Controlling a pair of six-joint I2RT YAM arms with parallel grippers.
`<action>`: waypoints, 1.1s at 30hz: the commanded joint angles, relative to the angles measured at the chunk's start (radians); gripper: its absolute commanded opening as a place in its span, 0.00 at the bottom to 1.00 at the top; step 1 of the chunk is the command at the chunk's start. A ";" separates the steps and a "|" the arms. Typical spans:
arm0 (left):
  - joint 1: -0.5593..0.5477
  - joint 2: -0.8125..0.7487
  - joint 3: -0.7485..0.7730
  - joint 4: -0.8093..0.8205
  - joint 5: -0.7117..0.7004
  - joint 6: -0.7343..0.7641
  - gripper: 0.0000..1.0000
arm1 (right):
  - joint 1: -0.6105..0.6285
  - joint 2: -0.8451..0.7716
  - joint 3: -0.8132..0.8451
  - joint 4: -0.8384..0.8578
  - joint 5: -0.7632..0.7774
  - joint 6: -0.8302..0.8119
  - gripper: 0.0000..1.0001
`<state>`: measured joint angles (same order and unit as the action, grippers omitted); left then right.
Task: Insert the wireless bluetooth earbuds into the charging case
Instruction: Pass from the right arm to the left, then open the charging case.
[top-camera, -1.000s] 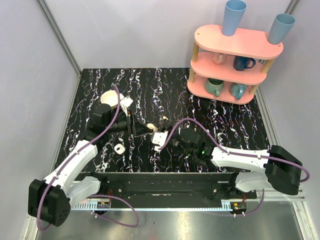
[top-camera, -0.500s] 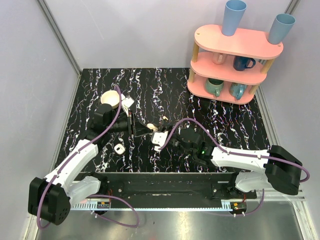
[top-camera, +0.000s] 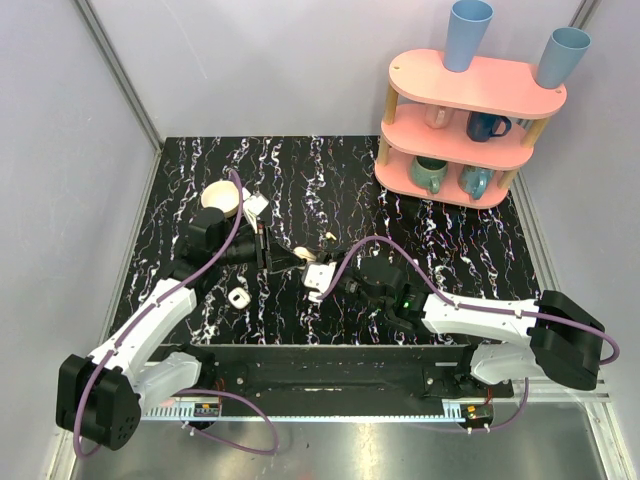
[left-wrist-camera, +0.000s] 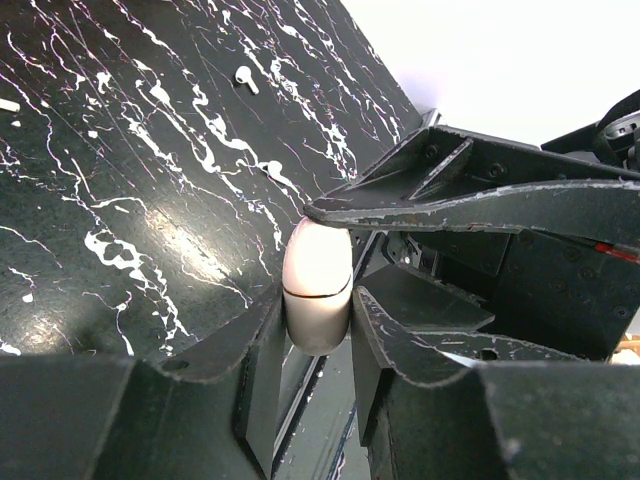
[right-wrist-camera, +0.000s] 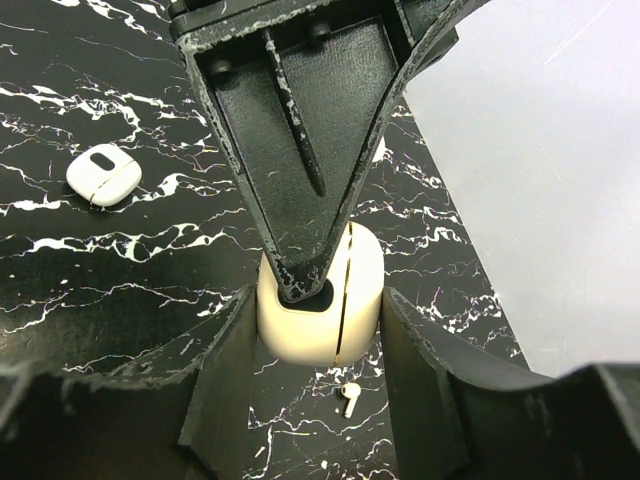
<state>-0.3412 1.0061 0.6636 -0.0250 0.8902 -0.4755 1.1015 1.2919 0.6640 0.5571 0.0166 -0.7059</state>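
Note:
The cream charging case hangs just above the black marble table near its middle, held from both sides. My left gripper is shut on the charging case across its thin faces. My right gripper is shut on the charging case across its width. The case's lid seam looks closed. The left gripper's fingers reach over the case's dark front in the right wrist view. One tiny white earbud lies on the table under the case. Another earbud lies farther off.
A second white case with a dark centre lies left of the grippers, and there is a pale bowl. A pink shelf with mugs and blue cups stands at the back right.
My left gripper's fingers have stayed closed on the charging case. Both arms and the case have stayed almost in place.

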 joint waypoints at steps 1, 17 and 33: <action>-0.005 -0.017 0.022 0.036 -0.023 0.031 0.00 | 0.012 -0.009 0.020 0.098 0.006 0.028 0.59; -0.022 -0.253 -0.250 0.503 -0.238 -0.009 0.00 | 0.012 -0.299 0.008 0.015 0.175 0.372 1.00; -0.242 -0.362 -0.562 1.204 -0.421 0.373 0.00 | -0.265 -0.207 0.497 -0.799 -0.073 1.053 1.00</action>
<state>-0.5594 0.6308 0.1276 0.8799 0.5034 -0.2462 0.8532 1.0767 1.1141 -0.0994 0.1276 0.1802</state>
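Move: The charging case sits between both grippers, within about 1 cm of each hand point, some 12 cm above the table. From the left hand, one earbud lies on the table about 13 cm ahead and 6 cm right, another 9 cm ahead and 6 cm left; a second white case lies 5 cm back and 16 cm left. Right hand opens off the charging case, rising about 14 cm and rightward; left, still holding, rolls 50 degrees. ##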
